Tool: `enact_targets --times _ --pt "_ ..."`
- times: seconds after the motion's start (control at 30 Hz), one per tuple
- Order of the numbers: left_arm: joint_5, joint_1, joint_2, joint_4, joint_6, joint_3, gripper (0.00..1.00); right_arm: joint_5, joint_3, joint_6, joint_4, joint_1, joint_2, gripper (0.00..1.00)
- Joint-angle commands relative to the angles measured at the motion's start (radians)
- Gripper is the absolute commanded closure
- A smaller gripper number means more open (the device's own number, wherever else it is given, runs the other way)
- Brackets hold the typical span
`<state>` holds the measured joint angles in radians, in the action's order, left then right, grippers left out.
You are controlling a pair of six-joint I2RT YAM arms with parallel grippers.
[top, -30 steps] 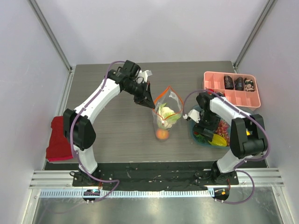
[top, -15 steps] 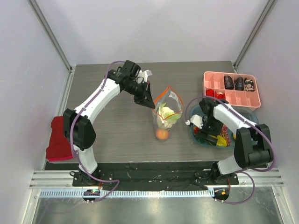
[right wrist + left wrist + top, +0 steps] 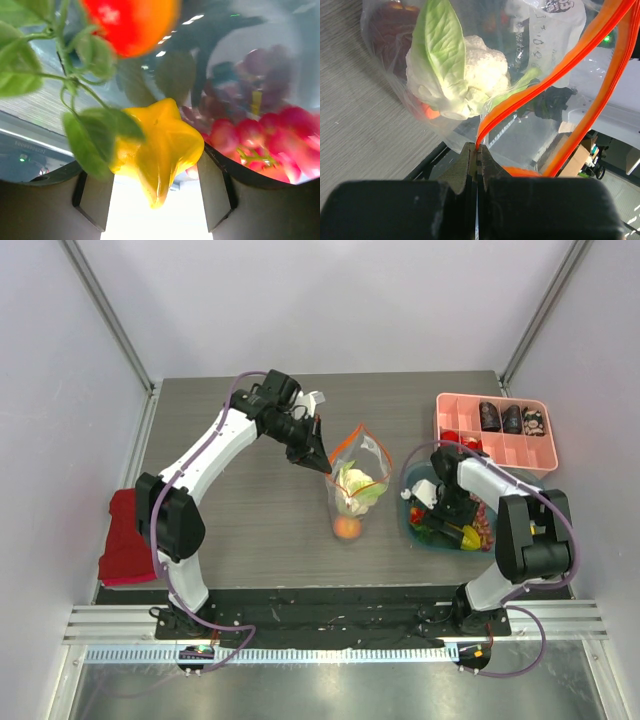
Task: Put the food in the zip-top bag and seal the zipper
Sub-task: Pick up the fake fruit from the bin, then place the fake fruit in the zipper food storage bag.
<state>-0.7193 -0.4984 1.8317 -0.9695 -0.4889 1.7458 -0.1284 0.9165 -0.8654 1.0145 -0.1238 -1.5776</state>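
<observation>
The zip-top bag (image 3: 356, 468) stands upright at the table's middle, its mouth open. My left gripper (image 3: 322, 462) is shut on the orange-red zipper (image 3: 520, 95) at the mouth's left corner, the strip running out from between the closed fingertips. Inside lie a cauliflower (image 3: 455, 80) and an orange fruit (image 3: 347, 527) at the bottom. My right gripper (image 3: 447, 527) reaches down into the teal bowl (image 3: 409, 492). Its jaws stand either side of a yellow starfruit (image 3: 160, 145), which spans most of the gap. Purple grapes (image 3: 250, 65) and red berries (image 3: 260, 135) lie behind it.
A pink compartment tray (image 3: 500, 445) with dark brown pieces sits at the back right, just behind the bowl. A folded red cloth (image 3: 125, 535) hangs over the table's left edge. A leafy red-orange fruit (image 3: 132, 22) crowds the right wrist view.
My right gripper has shifted inside the bowl and its jaws have narrowed around the starfruit. The left arm and the bag have stayed where they were.
</observation>
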Motion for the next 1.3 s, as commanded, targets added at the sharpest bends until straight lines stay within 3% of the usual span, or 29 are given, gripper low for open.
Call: enact_targets --times 0.0,0.13,0.3,0.43,0.53,0.57,0.7,0.77,0.87,0.97,1.27 --pt "-0.017 0.011 -0.037 0.009 0.01 0.006 1.0 0.073 0.11 0.022 -0.016 0.021 0.076 0.69" --pt "-0.022 0.011 -0.038 0.015 0.012 0.004 1.0 0.179 0.229 0.049 0.091 0.062 0.16 0.81" --pt "-0.028 0.012 -0.045 0.034 0.007 -0.009 1.0 0.298 0.332 0.066 0.17 0.16 0.252 0.82" --pt "-0.031 0.011 -0.046 0.04 0.006 -0.011 1.0 0.511 0.486 0.141 0.174 0.19 0.31 0.83" --pt "-0.028 0.011 -0.048 0.034 0.007 -0.005 1.0 0.676 0.626 0.321 0.106 0.19 0.326 0.83" --pt "-0.028 0.011 -0.048 0.031 0.012 0.001 1.0 0.775 0.654 0.379 0.025 0.188 0.324 0.83" --pt "-0.028 0.012 -0.042 0.012 0.023 0.017 1.0 0.929 0.725 0.682 -0.253 0.145 0.304 0.83" --pt "-0.029 0.012 -0.034 -0.003 0.029 0.035 1.0 0.94 0.713 0.793 -0.417 0.049 0.31 0.83" --pt "-0.038 0.014 -0.029 -0.02 0.033 0.06 1.0 0.9 0.679 0.81 -0.537 -0.101 0.324 0.81" --pt "-0.054 0.021 -0.032 -0.024 0.029 0.066 1.0 0.849 0.618 0.713 -0.556 -0.206 0.327 0.81" --pt "-0.135 0.049 -0.038 -0.057 0.021 0.089 1.0 0.724 0.403 0.467 -0.648 -0.31 0.327 0.81"
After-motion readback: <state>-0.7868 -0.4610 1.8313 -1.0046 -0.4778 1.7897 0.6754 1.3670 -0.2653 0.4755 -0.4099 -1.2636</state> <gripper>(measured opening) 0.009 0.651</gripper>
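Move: The right hand, low in the bin, already has the yellow star fruit between its fingers. The bag's open mouth lies about 28 cm to its left, 10 cm ahead and 17 cm above; the cauliflower inside the bag is some 10 cm below that mouth and 3 cm nearer the robot. Grapes lie about 5 cm to the right and 2 cm ahead, tomatoes 10 cm left and 4 cm ahead. From the left hand, the mouth is some 7 cm right and 2 cm ahead. Up out of the bin first, drifting forward, then in a sweep to the left, the right hand carries the star fruit towards the bag's mouth, ending some 27 cm left and 30 cm higher after dipping from its peak. Its wrist swings about 80 degrees, from fingers down to fingers pointing left and somewhat forward; they keep their hold. The left hand, still pinching the bag's rim, lifts about 2 cm late on. ##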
